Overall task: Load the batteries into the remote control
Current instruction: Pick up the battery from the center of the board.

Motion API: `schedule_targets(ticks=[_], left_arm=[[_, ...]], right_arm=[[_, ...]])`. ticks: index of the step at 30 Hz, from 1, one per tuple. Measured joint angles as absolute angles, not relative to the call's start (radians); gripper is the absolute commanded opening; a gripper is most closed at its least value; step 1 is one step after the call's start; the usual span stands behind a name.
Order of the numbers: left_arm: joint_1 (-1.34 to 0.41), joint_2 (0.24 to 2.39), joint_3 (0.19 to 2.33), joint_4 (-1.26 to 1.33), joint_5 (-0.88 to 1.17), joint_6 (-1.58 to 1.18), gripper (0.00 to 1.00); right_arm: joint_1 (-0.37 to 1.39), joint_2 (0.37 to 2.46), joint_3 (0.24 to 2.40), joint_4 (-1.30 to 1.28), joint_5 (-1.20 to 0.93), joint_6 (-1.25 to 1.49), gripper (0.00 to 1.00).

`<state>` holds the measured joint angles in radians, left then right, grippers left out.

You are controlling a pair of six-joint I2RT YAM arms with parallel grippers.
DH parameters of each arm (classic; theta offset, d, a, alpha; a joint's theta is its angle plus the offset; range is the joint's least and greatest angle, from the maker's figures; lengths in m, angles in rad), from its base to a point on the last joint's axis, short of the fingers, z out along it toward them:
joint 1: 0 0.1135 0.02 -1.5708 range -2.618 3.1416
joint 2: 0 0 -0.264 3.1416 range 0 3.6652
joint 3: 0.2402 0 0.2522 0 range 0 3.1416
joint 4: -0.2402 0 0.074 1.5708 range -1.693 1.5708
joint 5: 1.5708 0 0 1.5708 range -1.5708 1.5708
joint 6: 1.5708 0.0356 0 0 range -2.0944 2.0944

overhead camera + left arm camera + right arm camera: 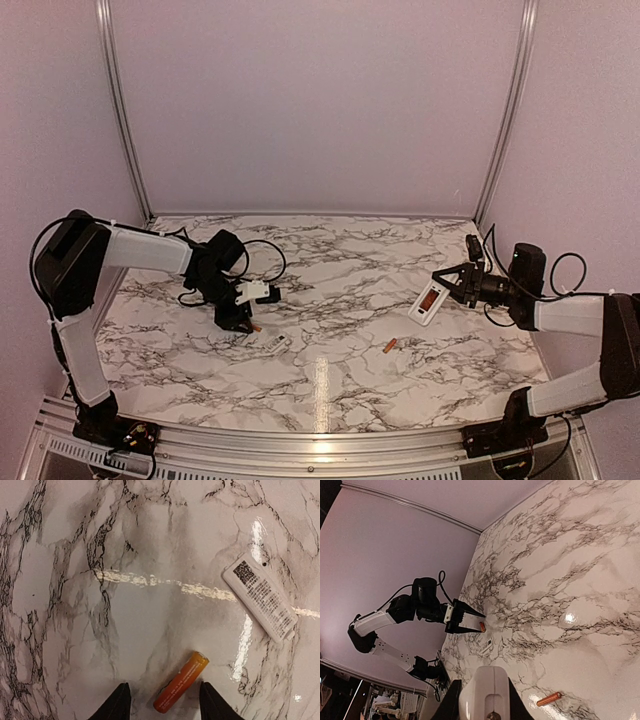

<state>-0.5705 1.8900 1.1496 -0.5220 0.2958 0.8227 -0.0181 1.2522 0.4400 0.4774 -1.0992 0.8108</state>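
One orange battery (181,682) lies flat on the marble table, slanted between the black fingertips (117,704) of my left gripper (164,701), which is open and does not touch it. From above, this gripper (243,320) hangs low at the left of the table with the battery (256,326) at its tips. A second battery (390,346) lies loose right of centre, also seen in the right wrist view (549,699). My right gripper (447,288) is shut on the white remote control (429,300), held tilted above the table; the remote (485,685) fills the gap between that gripper's (482,706) jaws.
A small white flat cover piece (260,597) with a printed label lies on the table just right of the left gripper, and shows from above (277,342). Pale walls with metal rails (120,110) enclose the marble table (330,260).
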Motion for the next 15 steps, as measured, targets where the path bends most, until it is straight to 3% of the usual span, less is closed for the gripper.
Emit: schedule_targets(ticks=[6, 15], left_arm=[[-0.591, 1.905, 1.166, -0.524, 0.295, 0.830, 0.22], [-0.665, 1.898, 1.163, -0.524, 0.267, 0.788, 0.03]], right_arm=[[-0.018, 1.252, 0.440, 0.477, -1.099, 0.811, 0.00], [-0.018, 1.252, 0.440, 0.477, -1.099, 0.811, 0.00]])
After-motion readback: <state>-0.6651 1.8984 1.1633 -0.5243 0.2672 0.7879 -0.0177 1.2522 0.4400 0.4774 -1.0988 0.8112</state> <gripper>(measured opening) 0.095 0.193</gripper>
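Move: Just under the left fingers, about 1 cm back and 1 cm to the right of the hand and 1 cm below, a battery lies slantwise on the table between the open tips. The battery cover lies label up, about 6 cm back and 6 cm right of the hand. From the right hand, which holds the remote, that battery is roughly 42 cm to the left, level with it in reach and some 17 cm lower. Closing from half open to nearly shut, the left fingers pinch the battery between their tips while the hand slides level over the table, some 2.5 cm to the right and 2 cm back, towards the battery cover. It doesn't rise; the wrist barely turns. ##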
